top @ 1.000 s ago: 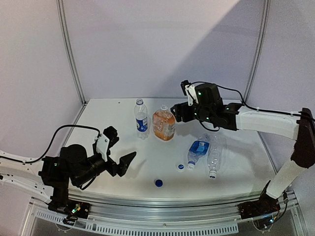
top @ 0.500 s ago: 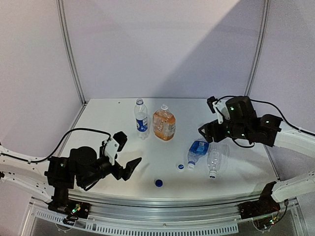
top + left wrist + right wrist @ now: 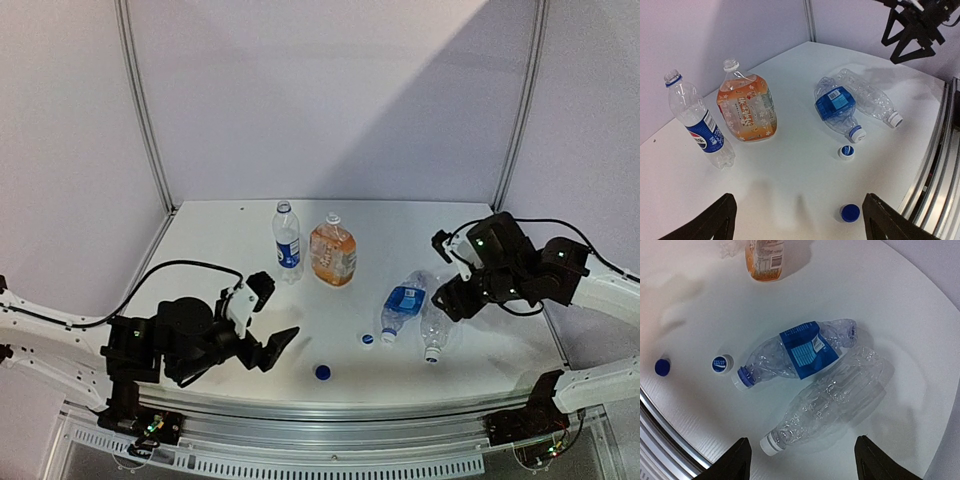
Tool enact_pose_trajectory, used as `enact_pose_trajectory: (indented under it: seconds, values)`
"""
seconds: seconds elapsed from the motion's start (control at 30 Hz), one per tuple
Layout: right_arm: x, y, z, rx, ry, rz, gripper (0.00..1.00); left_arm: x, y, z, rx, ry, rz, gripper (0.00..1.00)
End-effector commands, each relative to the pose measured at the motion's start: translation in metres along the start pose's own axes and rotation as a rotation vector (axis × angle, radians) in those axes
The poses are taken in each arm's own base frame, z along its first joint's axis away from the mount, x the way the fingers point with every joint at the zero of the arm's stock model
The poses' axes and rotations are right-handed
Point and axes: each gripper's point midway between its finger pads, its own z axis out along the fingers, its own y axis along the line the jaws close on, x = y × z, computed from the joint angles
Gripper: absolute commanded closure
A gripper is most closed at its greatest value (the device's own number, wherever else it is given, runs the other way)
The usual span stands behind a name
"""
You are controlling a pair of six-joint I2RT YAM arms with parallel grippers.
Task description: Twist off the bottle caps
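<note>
A Pepsi bottle [image 3: 287, 238] and a squat orange bottle [image 3: 332, 252] stand upright at the back, both with bare mouths. A blue-labelled bottle [image 3: 800, 352] and a plain clear bottle [image 3: 830, 400] lie side by side; the plain one wears a white cap [image 3: 768, 445]. Two loose caps lie on the table, a white one with a blue top [image 3: 721, 364] and a blue one [image 3: 849, 212]. My right gripper [image 3: 800, 462] hangs open above the plain bottle, apart from it. My left gripper [image 3: 800, 225] is open over bare table, its right finger near the blue cap.
The white table [image 3: 230, 260] ends in a metal rail [image 3: 330, 410] along the front edge, close to the blue cap. Purple walls with metal posts [image 3: 140, 110] close off the back and sides. The right gripper [image 3: 910, 35] shows high in the left wrist view.
My right arm has swung from behind the orange bottle to the right and forward, over the two lying bottles. My left gripper has crept rightward. The bottles and caps have not moved.
</note>
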Motion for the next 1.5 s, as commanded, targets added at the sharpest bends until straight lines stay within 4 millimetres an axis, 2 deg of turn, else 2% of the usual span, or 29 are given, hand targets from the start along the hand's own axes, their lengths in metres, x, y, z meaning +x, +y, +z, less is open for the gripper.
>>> enact_pose_trajectory:
  seconds: [0.0,0.07,0.13,0.17,0.27,0.37,0.63,0.83,0.97,1.1,1.2,1.47]
  values:
    - [-0.001,0.027,0.006,0.004,0.04,-0.195,0.29,-0.004,-0.002,0.003,0.004,0.015,-0.018,0.11]
    - [-0.005,0.035,0.013,0.075,0.063,-0.3,0.33,-0.008,0.0,0.0,0.009,-0.002,-0.034,0.11]
    - [-0.004,0.035,0.029,0.168,0.114,-0.429,0.43,-0.012,0.004,-0.006,0.008,-0.024,-0.052,0.11]
    - [0.002,0.038,0.039,0.187,0.154,-0.489,0.47,-0.015,0.006,-0.009,0.008,-0.039,-0.063,0.1]
    - [0.028,0.037,0.067,0.229,0.28,-0.642,0.49,-0.024,0.013,-0.021,0.016,-0.091,-0.101,0.1]
    - [0.038,0.035,0.084,0.287,0.33,-0.694,0.51,-0.031,0.017,-0.031,0.032,-0.125,-0.129,0.1]
    - [0.027,0.038,0.102,0.334,0.31,-0.753,0.53,-0.038,0.015,-0.043,0.089,-0.158,-0.175,0.1]
    - [0.039,0.043,0.121,0.321,0.36,-0.789,0.54,-0.039,0.015,-0.045,0.098,-0.166,-0.187,0.11]
    - [0.049,0.037,0.133,0.315,0.388,-0.787,0.55,-0.039,0.016,-0.045,0.092,-0.167,-0.188,0.11]
    - [0.048,0.026,0.141,0.332,0.408,-0.769,0.61,-0.037,0.015,-0.043,0.091,-0.162,-0.183,0.11]
    - [0.041,0.027,0.146,0.316,0.399,-0.76,0.66,-0.036,0.013,-0.04,0.093,-0.157,-0.178,0.11]
    - [0.045,0.028,0.164,0.284,0.405,-0.763,0.74,-0.036,0.011,-0.04,0.101,-0.154,-0.18,0.11]
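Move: The blue-label bottle lies about 7 cm ahead of the right hand, 3 cm left and 15 cm below; the clear bottle is some 4 cm ahead and 3 cm right. The loose white cap sits about 3 cm back and 11 cm left, the loose blue cap 13 cm back and 19 cm left. From the left hand, the blue-label bottle is about 15 cm ahead, 27 cm right and 17 cm below. Right hand sinks about 15 cm to the blue-label bottle, rolling 50 degrees, fingers narrowing; left rises 5 cm. ##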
